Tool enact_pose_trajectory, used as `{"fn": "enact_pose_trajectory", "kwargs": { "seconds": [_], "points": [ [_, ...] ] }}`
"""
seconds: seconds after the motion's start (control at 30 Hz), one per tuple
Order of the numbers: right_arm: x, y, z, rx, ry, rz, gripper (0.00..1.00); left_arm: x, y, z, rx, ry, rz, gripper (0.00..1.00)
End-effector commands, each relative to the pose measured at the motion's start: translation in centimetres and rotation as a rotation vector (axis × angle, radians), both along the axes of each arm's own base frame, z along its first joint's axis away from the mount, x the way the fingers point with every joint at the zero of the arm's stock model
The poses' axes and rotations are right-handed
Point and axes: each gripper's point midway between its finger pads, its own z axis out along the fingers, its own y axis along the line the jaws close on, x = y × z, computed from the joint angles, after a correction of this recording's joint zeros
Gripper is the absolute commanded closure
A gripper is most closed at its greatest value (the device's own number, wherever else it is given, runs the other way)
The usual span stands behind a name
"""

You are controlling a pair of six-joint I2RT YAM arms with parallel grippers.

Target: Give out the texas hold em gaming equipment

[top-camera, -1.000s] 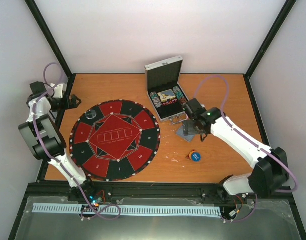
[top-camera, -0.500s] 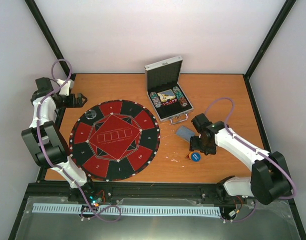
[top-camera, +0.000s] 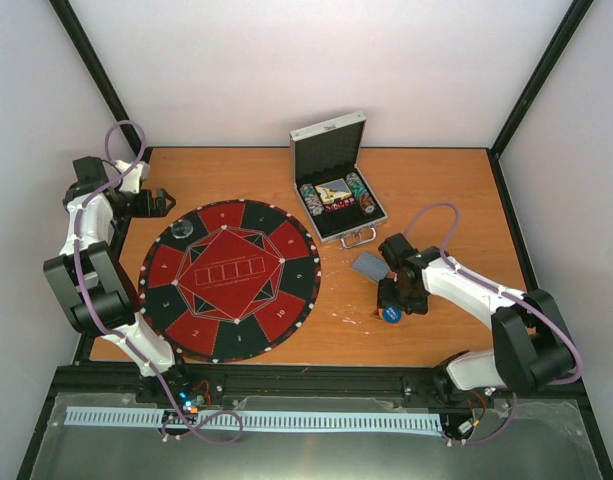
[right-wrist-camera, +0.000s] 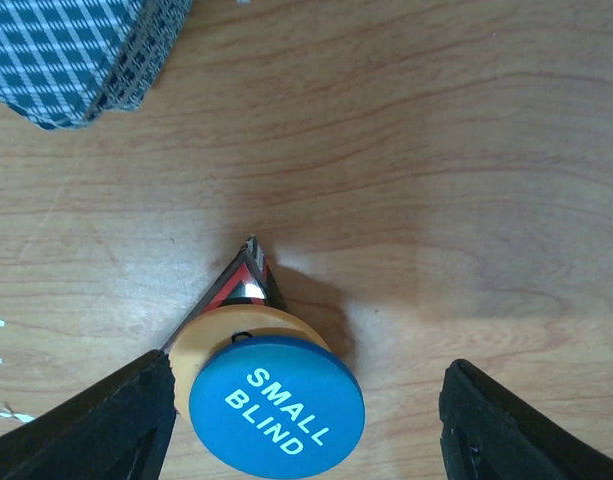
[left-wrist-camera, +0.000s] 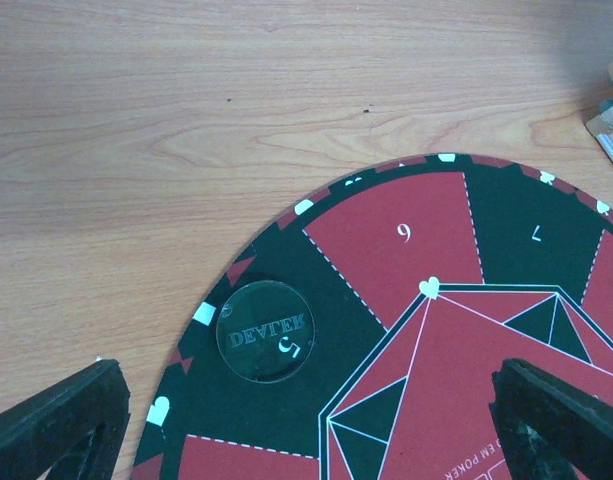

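A blue disc (right-wrist-camera: 276,410) printed SMALL BLIND lies on a yellow disc (right-wrist-camera: 201,335), both stacked on a black-red triangle marker (right-wrist-camera: 244,280) on the wood. My right gripper (right-wrist-camera: 306,430) hangs open over this stack. Its left finger is close to the yellow disc's edge and its right finger stands well clear. From above, the right gripper (top-camera: 393,298) sits just over the blue disc (top-camera: 391,314). A deck of blue-checked cards (top-camera: 370,266) lies beside it. My left gripper (left-wrist-camera: 311,430) is open above the mat, near a clear DEALER disc (left-wrist-camera: 266,331).
The round red-and-black mat (top-camera: 231,278) covers the table's left half. An open silver case (top-camera: 331,150) at the back centre holds poker chips (top-camera: 308,193) and a card box. Its handle points toward the cards. Black frame posts line the table edges.
My right arm has swung from the cards by the case handle toward the near side, over the blue disc, and its jaws have narrowed. The left arm shifted slightly at first, then held.
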Motion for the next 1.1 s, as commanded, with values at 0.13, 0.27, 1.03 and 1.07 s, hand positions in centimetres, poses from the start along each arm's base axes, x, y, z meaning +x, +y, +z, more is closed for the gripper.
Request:
{"fn": "enact_pose_trajectory", "kwargs": {
  "seconds": [0.13, 0.27, 1.03, 1.07],
  "points": [
    [-0.7, 0.2, -1.0, -0.024, 0.019, 0.004, 0.31, -0.1, 0.2, 0.4, 0.02, -0.015, -0.006, 0.0],
    [-0.9, 0.6, -1.2, -0.016, 0.025, 0.006, 0.31, -0.1, 0.3, 0.2, 0.02, -0.009, -0.004, 0.0],
    [-1.6, 0.9, -1.4, 0.011, 0.025, 0.002, 0.49, 0.0, 0.6, 0.3, 0.038, -0.008, 0.001, 0.0],
    [-1.6, 0.9, -1.3, 0.013, 0.023, 0.004, 0.51, 0.0, 0.6, 0.4, 0.038, -0.009, 0.001, 0.0]
  ]
}}
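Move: The blue small blind button, stacked on a tan disc and a red-black triangular block, lies almost under the right hand: about 1 cm back, 1 cm to its left and 2 cm below the hand point. The card deck sits some 11 cm ahead and 6 cm left of this hand, the chip case roughly 27 cm ahead and 14 cm left. From the left hand the button is about 60 cm right, 21 cm back and 15 cm down. The right hand, still pointing straight down, sinks about 1.5 cm over the small blind button while easing back about 1 cm, then slides about 1 cm left so that the button comes midway between the fingers. Nearly down and almost still, it closes the fingers from about three-quarters to half open, drawing them in from either side until the pads reach the rims of the blue button and the tan disc beneath. ##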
